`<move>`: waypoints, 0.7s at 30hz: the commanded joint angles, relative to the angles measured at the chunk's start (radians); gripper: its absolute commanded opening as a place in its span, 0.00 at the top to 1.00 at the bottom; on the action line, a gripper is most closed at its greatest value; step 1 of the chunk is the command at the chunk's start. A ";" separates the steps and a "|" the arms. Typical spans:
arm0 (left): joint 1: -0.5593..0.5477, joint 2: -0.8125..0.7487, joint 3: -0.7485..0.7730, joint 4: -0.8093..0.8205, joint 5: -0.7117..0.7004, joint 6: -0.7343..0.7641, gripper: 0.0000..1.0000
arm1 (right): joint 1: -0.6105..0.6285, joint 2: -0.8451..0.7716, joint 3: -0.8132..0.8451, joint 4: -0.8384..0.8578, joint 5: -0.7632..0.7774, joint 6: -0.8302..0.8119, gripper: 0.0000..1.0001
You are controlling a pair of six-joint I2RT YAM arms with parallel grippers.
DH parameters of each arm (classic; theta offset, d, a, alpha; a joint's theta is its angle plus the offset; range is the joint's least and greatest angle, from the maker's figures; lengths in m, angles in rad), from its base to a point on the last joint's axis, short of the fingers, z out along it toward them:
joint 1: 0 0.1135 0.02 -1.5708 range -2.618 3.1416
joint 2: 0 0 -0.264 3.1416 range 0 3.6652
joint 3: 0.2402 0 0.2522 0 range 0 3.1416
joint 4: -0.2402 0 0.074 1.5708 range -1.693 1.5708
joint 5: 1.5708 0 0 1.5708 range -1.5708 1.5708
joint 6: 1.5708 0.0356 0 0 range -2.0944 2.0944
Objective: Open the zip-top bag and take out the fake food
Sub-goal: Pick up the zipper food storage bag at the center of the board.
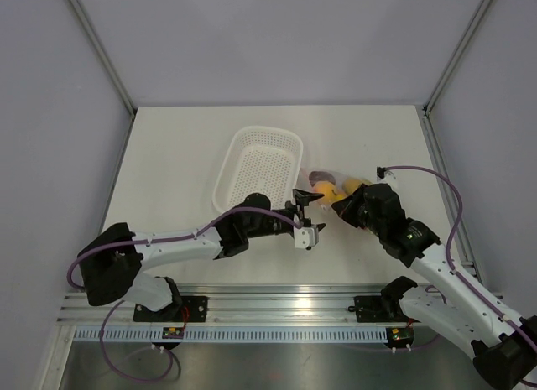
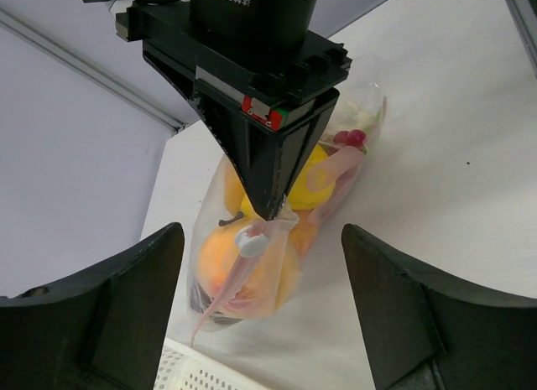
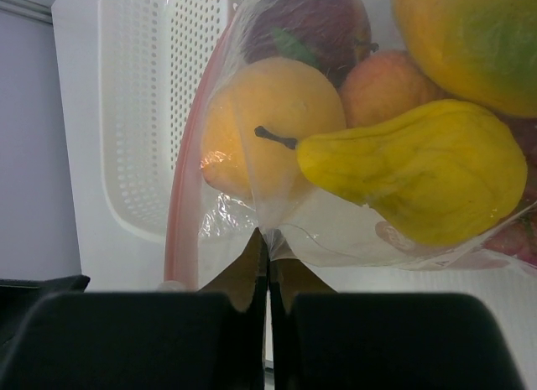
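The zip-top bag (image 1: 337, 185) lies on the table right of the basket, its clear plastic full of fake food (image 2: 252, 264). Through the plastic I see a yellow pear (image 3: 411, 168), an orange fruit (image 3: 268, 122) and a dark red apple (image 3: 310, 21). My right gripper (image 3: 268, 236) is shut on a fold of the bag's plastic beside the pink zip strip (image 3: 179, 205), and holds it up. The white slider (image 2: 250, 241) hangs just below that pinch. My left gripper (image 2: 263, 310) is open, its fingers (image 2: 109, 314) wide on either side of the bag's slider end, not touching it.
A white perforated basket (image 1: 243, 138) stands at mid-table, just left of the bag, with its near corner under the left arm. Grey walls enclose the table at the left, back and right.
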 commanded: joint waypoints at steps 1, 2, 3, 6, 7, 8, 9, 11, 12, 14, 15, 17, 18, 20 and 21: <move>0.011 0.027 0.073 0.027 0.018 -0.017 0.22 | 0.006 -0.016 0.007 0.062 -0.015 -0.029 0.99; 0.012 0.033 0.078 0.027 0.021 -0.016 0.22 | 0.007 -0.016 0.004 0.062 -0.017 -0.030 0.99; 0.012 0.037 0.082 0.027 0.024 -0.017 0.23 | 0.006 -0.016 0.002 0.068 -0.019 -0.035 0.99; 0.014 0.059 0.110 -0.014 0.049 -0.008 0.26 | 0.006 -0.022 -0.007 0.081 -0.029 -0.044 0.99; 0.012 0.062 0.131 -0.051 0.057 -0.005 0.29 | 0.007 -0.022 -0.007 0.079 -0.031 -0.043 1.00; 0.014 0.067 0.141 -0.071 0.069 0.000 0.31 | 0.007 -0.024 -0.005 0.076 -0.029 -0.044 1.00; 0.014 0.068 0.145 -0.088 0.077 0.000 0.33 | 0.006 -0.026 -0.005 0.073 -0.028 -0.047 0.99; 0.023 0.064 0.141 -0.087 0.090 -0.014 0.35 | 0.006 -0.035 -0.005 0.073 -0.028 -0.049 1.00; 0.026 0.064 0.141 -0.090 0.112 -0.014 0.37 | 0.007 -0.035 -0.007 0.075 -0.028 -0.049 1.00; 0.029 0.067 0.145 -0.117 0.126 -0.010 0.41 | 0.007 -0.039 -0.007 0.073 -0.029 -0.050 0.99; 0.029 0.073 0.150 -0.128 0.130 -0.007 0.44 | 0.006 -0.039 -0.005 0.068 -0.029 -0.053 0.99; 0.029 0.074 0.150 -0.156 0.135 -0.005 0.49 | 0.006 -0.044 -0.004 0.067 -0.025 -0.055 0.99; 0.029 0.073 0.147 -0.163 0.143 -0.005 0.50 | 0.006 -0.044 -0.004 0.062 -0.023 -0.056 1.00; 0.029 0.071 0.144 -0.179 0.147 -0.007 0.50 | 0.006 -0.049 -0.005 0.064 -0.025 -0.056 1.00; 0.029 0.071 0.141 -0.182 0.141 -0.005 0.50 | 0.006 -0.049 -0.005 0.065 -0.025 -0.055 0.99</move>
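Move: The loose end of the bag's zip strip hangs about 3 cm to the right of my left fingers, 1 cm ahead and 2 cm lower. My right hand, already pinching the bag, is some 3 cm beyond it, so the zip end lies about 3 cm to that hand's left, 1 cm back and 1 cm lower. From my left hand the peach in the bag is 4 cm ahead, 3 right and 7 down; the white basket is about 9 ahead, 17 left and 16 down. I ease my left hand right and a little forward towards the hanging zip end, then sink about 2 cm with a slight draw back, tipping the fingers down and narrowing them from wide to half open around the strip's end. With my right hand I keep the bag pinched and nearly still. ##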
